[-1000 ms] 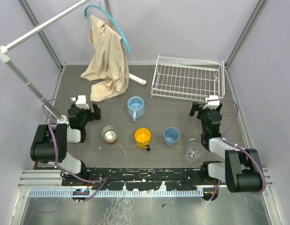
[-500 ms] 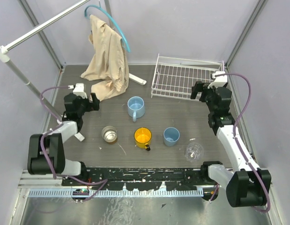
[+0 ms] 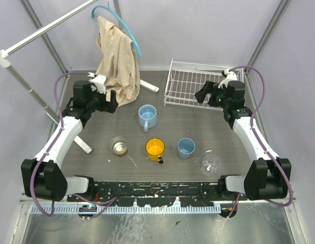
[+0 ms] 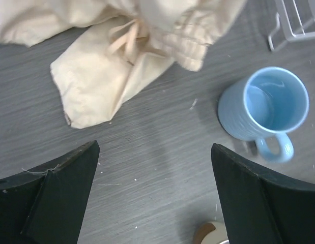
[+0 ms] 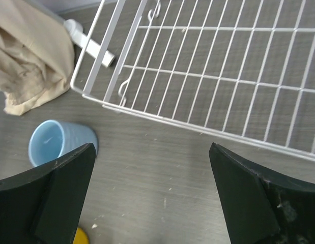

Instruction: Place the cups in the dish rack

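All the cups stand upright on the dark table. The light blue handled mug (image 3: 147,117) (image 4: 264,104) (image 5: 58,143) is farthest back. In front of it are the silvery metal cup (image 3: 118,145), the yellow-orange mug (image 3: 154,149), the light blue tumbler (image 3: 185,147) and the clear glass cup (image 3: 210,163). The white wire dish rack (image 3: 203,87) (image 5: 223,71) sits at the back right with nothing in it. My left gripper (image 3: 110,101) (image 4: 154,147) hangs open above bare table left of the blue mug. My right gripper (image 3: 202,95) (image 5: 151,147) is open over the rack's front edge.
A beige cloth (image 3: 116,63) (image 4: 111,66) hangs from a white pole stand (image 3: 25,84) and pools on the table at the back left. The stand's white foot (image 3: 149,86) (image 5: 91,43) lies next to the rack's left corner. Grey walls close in both sides.
Both arms have lifted and reached away from the near edge. The left gripper swung toward the cloth and blue mug, the right toward the rack's front. The cups have not moved.
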You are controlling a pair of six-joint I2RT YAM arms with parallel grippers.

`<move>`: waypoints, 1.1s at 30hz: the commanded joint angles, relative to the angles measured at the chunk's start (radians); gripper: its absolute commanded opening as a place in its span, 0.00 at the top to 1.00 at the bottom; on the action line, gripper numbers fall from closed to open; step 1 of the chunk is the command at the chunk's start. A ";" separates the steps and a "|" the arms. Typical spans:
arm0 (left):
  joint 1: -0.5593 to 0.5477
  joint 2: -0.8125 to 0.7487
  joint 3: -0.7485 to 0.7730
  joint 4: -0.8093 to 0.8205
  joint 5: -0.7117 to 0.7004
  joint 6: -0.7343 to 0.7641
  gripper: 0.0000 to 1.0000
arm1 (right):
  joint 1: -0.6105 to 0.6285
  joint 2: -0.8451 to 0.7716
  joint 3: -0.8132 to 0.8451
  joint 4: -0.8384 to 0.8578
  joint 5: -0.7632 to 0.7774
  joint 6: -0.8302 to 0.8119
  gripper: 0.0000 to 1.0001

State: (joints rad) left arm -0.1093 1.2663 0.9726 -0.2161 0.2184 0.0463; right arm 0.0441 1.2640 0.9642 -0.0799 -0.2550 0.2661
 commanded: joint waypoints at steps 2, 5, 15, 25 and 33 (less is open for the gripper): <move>-0.131 0.102 0.181 -0.319 -0.063 0.167 0.02 | 0.004 -0.025 0.049 0.013 -0.123 0.107 0.00; -0.195 0.164 0.255 -0.358 -0.093 0.186 0.02 | 0.003 -0.049 0.024 0.035 -0.133 0.143 0.00; -0.319 0.470 0.585 -0.550 -0.145 0.098 0.05 | 0.006 -0.088 0.023 0.004 -0.154 0.176 0.00; -0.360 0.653 0.726 -0.602 -0.164 -0.002 0.17 | 0.005 -0.099 0.047 -0.031 -0.142 0.146 0.00; -0.373 0.724 0.762 -0.602 -0.152 -0.047 0.24 | 0.005 -0.102 0.047 -0.045 -0.123 0.120 0.00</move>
State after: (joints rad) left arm -0.4736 1.9675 1.6962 -0.7971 0.0612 0.0334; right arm 0.0444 1.2015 0.9672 -0.1463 -0.3889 0.4129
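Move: The blue mug stands about 18 cm to the left hand's right, roughly level with it in reach and some 15 cm below. Nearer the robot are the metal cup, about 14 cm back and 5 cm right of that hand, and the yellow mug, some 15 cm back and 22 cm right. The cloth's hem lies about 8 cm ahead and 5 cm right. From the right hand the blue mug is about 27 cm left, 2 cm back and 18 cm below. To the blue mug the left hand sweeps about 14 cm right, sinking some 8 cm, mostly later on, and edging slightly forward, to come in close above the mug's left side without visible contact. Its wrist tips the fingers some 30 degrees further down while they narrow by about a fifth. The empty right hand eases 3 to 4 cm back and left, rolling about 10 degrees, fingers wide open. ##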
